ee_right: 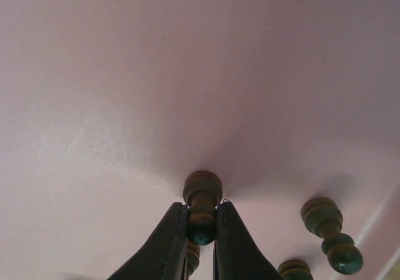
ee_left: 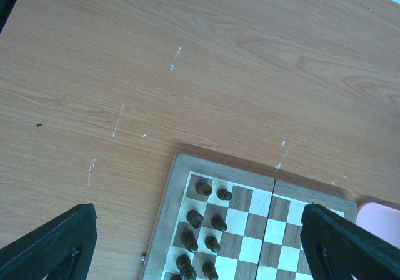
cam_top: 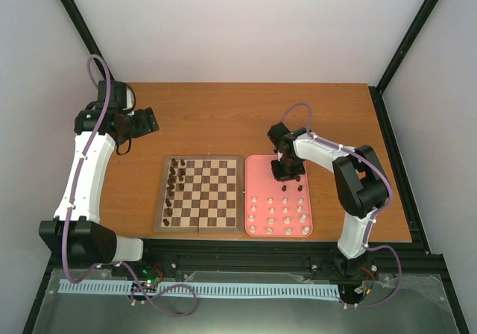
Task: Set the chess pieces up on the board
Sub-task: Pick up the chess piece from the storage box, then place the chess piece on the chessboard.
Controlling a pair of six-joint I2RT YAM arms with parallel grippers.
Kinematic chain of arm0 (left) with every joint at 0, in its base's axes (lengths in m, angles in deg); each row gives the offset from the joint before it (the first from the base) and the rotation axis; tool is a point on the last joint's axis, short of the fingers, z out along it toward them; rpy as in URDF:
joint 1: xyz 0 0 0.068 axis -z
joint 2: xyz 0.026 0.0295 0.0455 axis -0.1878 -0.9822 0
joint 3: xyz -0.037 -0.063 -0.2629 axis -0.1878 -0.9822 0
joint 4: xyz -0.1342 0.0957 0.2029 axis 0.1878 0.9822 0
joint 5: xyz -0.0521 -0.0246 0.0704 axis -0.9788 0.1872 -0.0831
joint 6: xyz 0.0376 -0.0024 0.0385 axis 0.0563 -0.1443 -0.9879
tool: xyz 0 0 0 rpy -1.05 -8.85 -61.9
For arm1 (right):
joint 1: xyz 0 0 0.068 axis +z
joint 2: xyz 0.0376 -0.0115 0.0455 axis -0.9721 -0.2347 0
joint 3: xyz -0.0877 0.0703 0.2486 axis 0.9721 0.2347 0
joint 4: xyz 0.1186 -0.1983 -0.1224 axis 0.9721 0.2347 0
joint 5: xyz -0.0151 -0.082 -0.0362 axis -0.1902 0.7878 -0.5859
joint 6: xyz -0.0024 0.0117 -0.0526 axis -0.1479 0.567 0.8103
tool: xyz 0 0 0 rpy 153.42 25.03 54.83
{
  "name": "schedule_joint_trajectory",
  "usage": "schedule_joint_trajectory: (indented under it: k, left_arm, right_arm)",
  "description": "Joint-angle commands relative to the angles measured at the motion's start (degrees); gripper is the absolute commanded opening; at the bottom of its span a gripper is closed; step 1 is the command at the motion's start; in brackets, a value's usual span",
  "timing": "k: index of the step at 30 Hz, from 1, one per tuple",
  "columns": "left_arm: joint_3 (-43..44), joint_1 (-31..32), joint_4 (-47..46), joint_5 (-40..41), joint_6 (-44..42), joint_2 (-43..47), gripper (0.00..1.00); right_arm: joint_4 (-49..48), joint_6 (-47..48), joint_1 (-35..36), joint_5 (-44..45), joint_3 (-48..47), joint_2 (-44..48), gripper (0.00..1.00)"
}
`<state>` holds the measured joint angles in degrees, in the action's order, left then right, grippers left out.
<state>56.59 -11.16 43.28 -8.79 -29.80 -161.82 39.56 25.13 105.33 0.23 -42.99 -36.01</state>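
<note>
The board (cam_top: 200, 228) lies at the table's front edge, left of the middle, with several dark brown chess pieces (cam_top: 176, 181) in its two left columns. Right of it, a pink tray (cam_top: 257, 171) holds rows of cream-white pieces (cam_top: 283, 216) and a few dark ones (cam_top: 292, 190). Over the tray's far part, my right gripper (cam_top: 287, 174) is low. In the right wrist view that gripper (ee_right: 201, 227) is shut on the head of an upright dark pawn (ee_right: 202, 192) whose base rests on the tray (ee_right: 187, 74). My left gripper (cam_top: 149, 120) hangs open, far left of the board, holding nothing.
Another dark pawn (ee_right: 329, 230) stands just right of the gripped one, and a third (ee_right: 295, 270) shows at the bottom edge. The left wrist view shows the board's far left corner (ee_left: 181, 167), its dark pieces (ee_left: 195, 219) and bare wood tabletop (ee_left: 187, 74).
</note>
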Motion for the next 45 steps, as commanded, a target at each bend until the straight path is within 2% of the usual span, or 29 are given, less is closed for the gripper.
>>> schedule_joint_trajectory:
  k: [1,6,12,18,25,32,45]
  left_arm:
    - [0.83,0.24,-0.55,0.53,-0.32,0.36,1.00]
    - [0.98,0.25,-0.53,0.47,-0.26,0.55,1.00]
    - [1.55,0.25,-0.38,0.34,-0.11,0.72,1.00]
    - [2.15,0.25,-0.35,0.24,-0.02,0.82,1.00]
    - [1.89,0.21,-0.52,-0.06,0.20,1.49,1.00]
    - [2.38,0.24,-0.47,-0.66,0.17,1.97,1.00]
    - [1.56,0.23,-0.69,-1.07,0.23,2.60,1.00]
  right_arm:
    - [0.39,0.35,-0.26,1.97,-0.86,1.39,0.03]
    - [4.49,-0.23,3.56,3.95,-6.93,3.49,0.03]
    - [8.83,-2.70,13.88,2.29,-19.05,-0.37,0.03]
    - [9.16,-4.69,25.58,-3.49,-32.31,-10.86,0.03]
    - [14.16,-1.01,34.72,-5.42,-54.82,-26.06,0.03]
    - [16.93,0.60,35.14,-8.69,-64.33,-32.44,0.03]
    - [16.25,1.81,35.46,-12.41,-67.96,-36.56,0.05]
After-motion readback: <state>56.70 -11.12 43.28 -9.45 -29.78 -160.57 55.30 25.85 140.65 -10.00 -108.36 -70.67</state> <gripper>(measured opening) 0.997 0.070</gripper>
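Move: The right fingers are already shut on a dark chess piece standing in the pink storage box. The free square it goes to lies about 34 cm left and 7 cm back, roughly level. The last-placed pawn stands some 3 cm farther out than that square, and a back-row piece about 3 cm to its left. Still in the box, one pawn is 3 cm behind the hand and another 5 cm to its right. From the left hand the square is about 8 cm back, 6 cm right and 25 cm down. Up, then sweeping left in an arc, the right hand lifts the pinched piece out of the storage box, climbs about 10 cm and carries it some 34 cm left and a little back, over the box and across the board. It sinks a few centimetres towards the free square in the pawn row, the wrist turning nearly 40 degrees counter-clockwise and its left side tilting up; the fingers keep their hold. ##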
